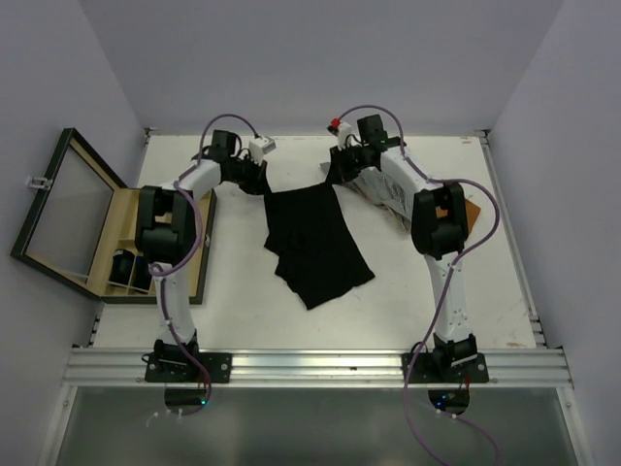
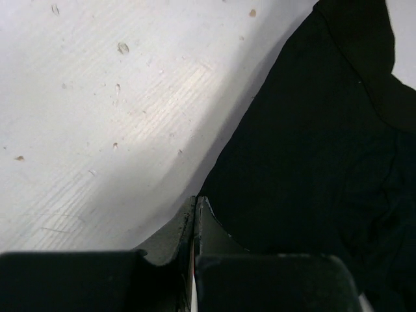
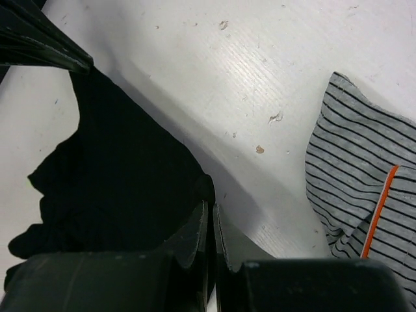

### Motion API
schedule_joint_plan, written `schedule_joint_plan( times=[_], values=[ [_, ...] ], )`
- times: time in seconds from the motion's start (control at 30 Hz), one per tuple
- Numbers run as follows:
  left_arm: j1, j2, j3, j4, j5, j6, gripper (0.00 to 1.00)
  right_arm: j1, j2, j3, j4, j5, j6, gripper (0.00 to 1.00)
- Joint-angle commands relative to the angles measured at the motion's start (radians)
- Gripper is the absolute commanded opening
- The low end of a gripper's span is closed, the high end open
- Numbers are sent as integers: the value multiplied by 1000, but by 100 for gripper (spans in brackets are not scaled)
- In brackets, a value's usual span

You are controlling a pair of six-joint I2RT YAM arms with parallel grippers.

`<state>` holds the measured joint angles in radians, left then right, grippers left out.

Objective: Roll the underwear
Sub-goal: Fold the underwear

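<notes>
A black underwear (image 1: 315, 243) lies spread flat in the middle of the white table. My left gripper (image 1: 264, 184) is shut on its far left corner, and in the left wrist view the jaws (image 2: 195, 205) meet at the edge of the dark cloth (image 2: 312, 162). At the far right corner my right gripper (image 1: 332, 178) is shut too, pinching a bunched bit of the black cloth (image 3: 117, 182) between its tips (image 3: 210, 211). A grey striped underwear (image 3: 364, 188) (image 1: 383, 194) lies to the right, partly under the right arm.
An open wooden box (image 1: 116, 243) with a glass lid (image 1: 63, 209) stands at the left table edge, with dark rolled garments (image 1: 131, 270) in its compartments. An orange-brown cloth (image 1: 473, 212) shows beside the right arm. Walls close the far side and both sides.
</notes>
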<state>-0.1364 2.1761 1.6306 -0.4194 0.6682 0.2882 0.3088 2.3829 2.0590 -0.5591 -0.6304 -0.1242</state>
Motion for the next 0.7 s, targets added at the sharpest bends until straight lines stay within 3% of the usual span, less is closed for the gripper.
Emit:
schedule_joint_plan(
  times=[0.0, 0.3, 0.67],
  values=[
    [12, -111, 48, -15, 47, 37, 0, -11, -73, 27, -22, -61, -15, 0],
    [-11, -409, -197, -65, 136, 120, 0, -16, -322, -207, -110, -126, -163, 0],
    [-239, -745, -547, -145, 128, 183, 0, -16, -623, -519, -363, -209, -406, 1]
  ],
)
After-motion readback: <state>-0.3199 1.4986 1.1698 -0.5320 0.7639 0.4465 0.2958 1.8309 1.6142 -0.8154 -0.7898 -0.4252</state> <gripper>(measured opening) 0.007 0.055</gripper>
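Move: The left hand holds the black underwear's far left corner, the right its far right corner, both close above the table. The underwear's near edge lies about 26 cm back and 17 cm right of the left hand, with the organizer box some 14 cm back and 27 cm left of that hand. From the right hand, the near edge is roughly 28 cm back and 2 cm right, the striped cloth about 3 cm back and 13 cm right. Still pinching the far corners, both hands rise some 10 cm and draw back about 15 towards the near edge. ##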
